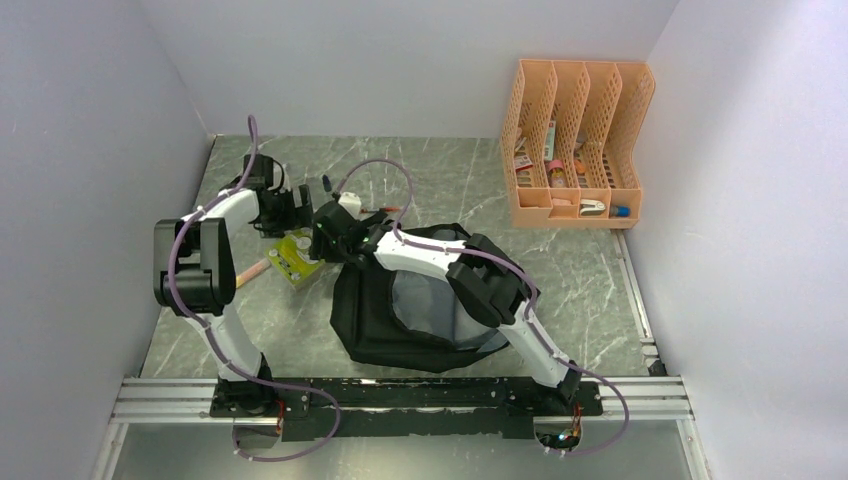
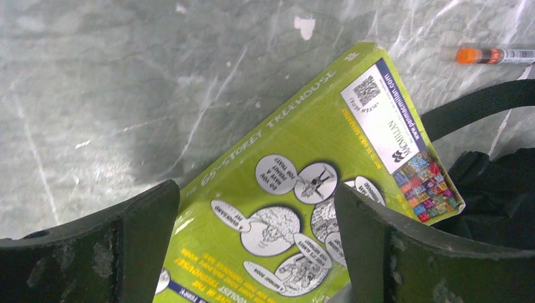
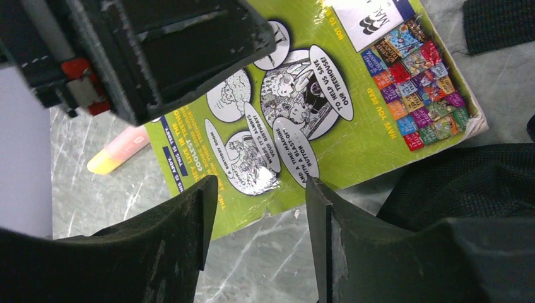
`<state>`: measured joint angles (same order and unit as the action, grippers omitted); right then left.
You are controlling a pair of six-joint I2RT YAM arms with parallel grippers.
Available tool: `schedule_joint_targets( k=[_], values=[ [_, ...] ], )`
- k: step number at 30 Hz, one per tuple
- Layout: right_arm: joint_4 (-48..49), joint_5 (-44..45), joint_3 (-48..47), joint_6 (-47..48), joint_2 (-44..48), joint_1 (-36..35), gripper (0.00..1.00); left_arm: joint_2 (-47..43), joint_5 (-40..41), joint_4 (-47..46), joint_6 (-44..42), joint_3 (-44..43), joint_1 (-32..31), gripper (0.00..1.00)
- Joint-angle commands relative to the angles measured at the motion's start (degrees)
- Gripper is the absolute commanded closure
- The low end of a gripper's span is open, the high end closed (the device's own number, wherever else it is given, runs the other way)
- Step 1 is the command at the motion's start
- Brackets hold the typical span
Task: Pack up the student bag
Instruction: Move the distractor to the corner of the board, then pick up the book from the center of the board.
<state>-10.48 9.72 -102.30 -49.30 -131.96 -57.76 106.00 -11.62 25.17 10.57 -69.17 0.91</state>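
Observation:
The student bag [image 1: 420,310], a large black backpack, lies open at mid-table with its grey lining showing. A lime-green paperback book [image 1: 293,257] lies just left of it, one corner against the bag [image 2: 498,196]. My left gripper [image 2: 255,189] hovers open over the book [image 2: 303,189], gripping nothing. My right gripper [image 3: 260,183] is open at the book's [image 3: 353,107] near edge, with the edge and bare table in view between its fingers. The bag [image 3: 467,183] sits right beside it. In the top view the left gripper [image 1: 285,215] and right gripper [image 1: 325,240] are close together over the book.
A pink and yellow highlighter [image 3: 120,151] lies left of the book. An orange-capped pen [image 2: 495,55] lies beyond it, near a black strap [image 2: 479,107]. The orange file organiser [image 1: 575,145] with small items stands at the back right. White walls enclose the table.

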Motion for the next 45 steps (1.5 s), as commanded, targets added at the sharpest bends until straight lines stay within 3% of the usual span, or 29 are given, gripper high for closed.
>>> schedule_joint_targets(
  k=[1, 6, 14, 22, 31, 40, 45],
  values=[
    [-4.71, 2.44, -0.43, -0.73, -1.24, 0.71, 0.42, -5.25, 5.10, -0.42, 3.39, 2.56, 0.09, 0.03],
    [-4.36, 1.72, 3.14, -1.30, 2.04, 1.17, 0.40, -7.52, 9.03, 0.19, 3.90, 3.61, 0.07, 0.03],
    [-3.23, -0.64, 7.70, -3.38, 3.94, 1.29, 0.37, -6.83, 7.67, -0.50, 3.79, 4.05, 0.12, 0.03],
    [-2.06, -2.46, 3.79, -4.92, -0.89, 4.22, 0.36, -4.20, 2.67, -1.92, 3.29, 4.61, 0.02, 0.03],
    [-0.37, -4.20, -4.52, 0.23, -6.71, 9.19, 0.36, -1.43, -0.08, -2.31, 3.81, 5.12, -0.12, 0.03],
    [0.30, -9.45, -13.47, 5.58, -13.45, 12.52, 0.38, -5.39, -3.44, -3.37, 5.56, 7.49, -2.80, 0.03],
    [-2.81, -9.45, -14.22, 7.99, -13.67, 13.01, 0.40, -6.86, -0.42, -3.40, 6.73, 8.78, -2.84, 0.04]
  ],
)
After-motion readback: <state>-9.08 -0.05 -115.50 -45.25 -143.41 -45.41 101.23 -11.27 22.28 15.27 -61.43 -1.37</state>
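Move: The green book lies just under both my hands, its far end slanted off to the right: its middle is about 5 cm back and 3 cm right of my left hand, 3 cm lower, and about 5 cm ahead and 1 cm left of my right, 4 cm lower. From my right hand the yellow marker lies 16 cm left and 4 cm back, the red pen 12 cm right and 9 cm ahead, the black bag's middle 25 cm right and 10 cm back. I shift my right hand a little right and down, then sweep it about 12 cm forward along the book's bag side, pushing that edge with the fingers parted. Meanwhile I lift my wide-open left hand some 2 cm to the left, pause, then lower it about 3 cm and ease it back and right, one fingertip by the book's spine. ##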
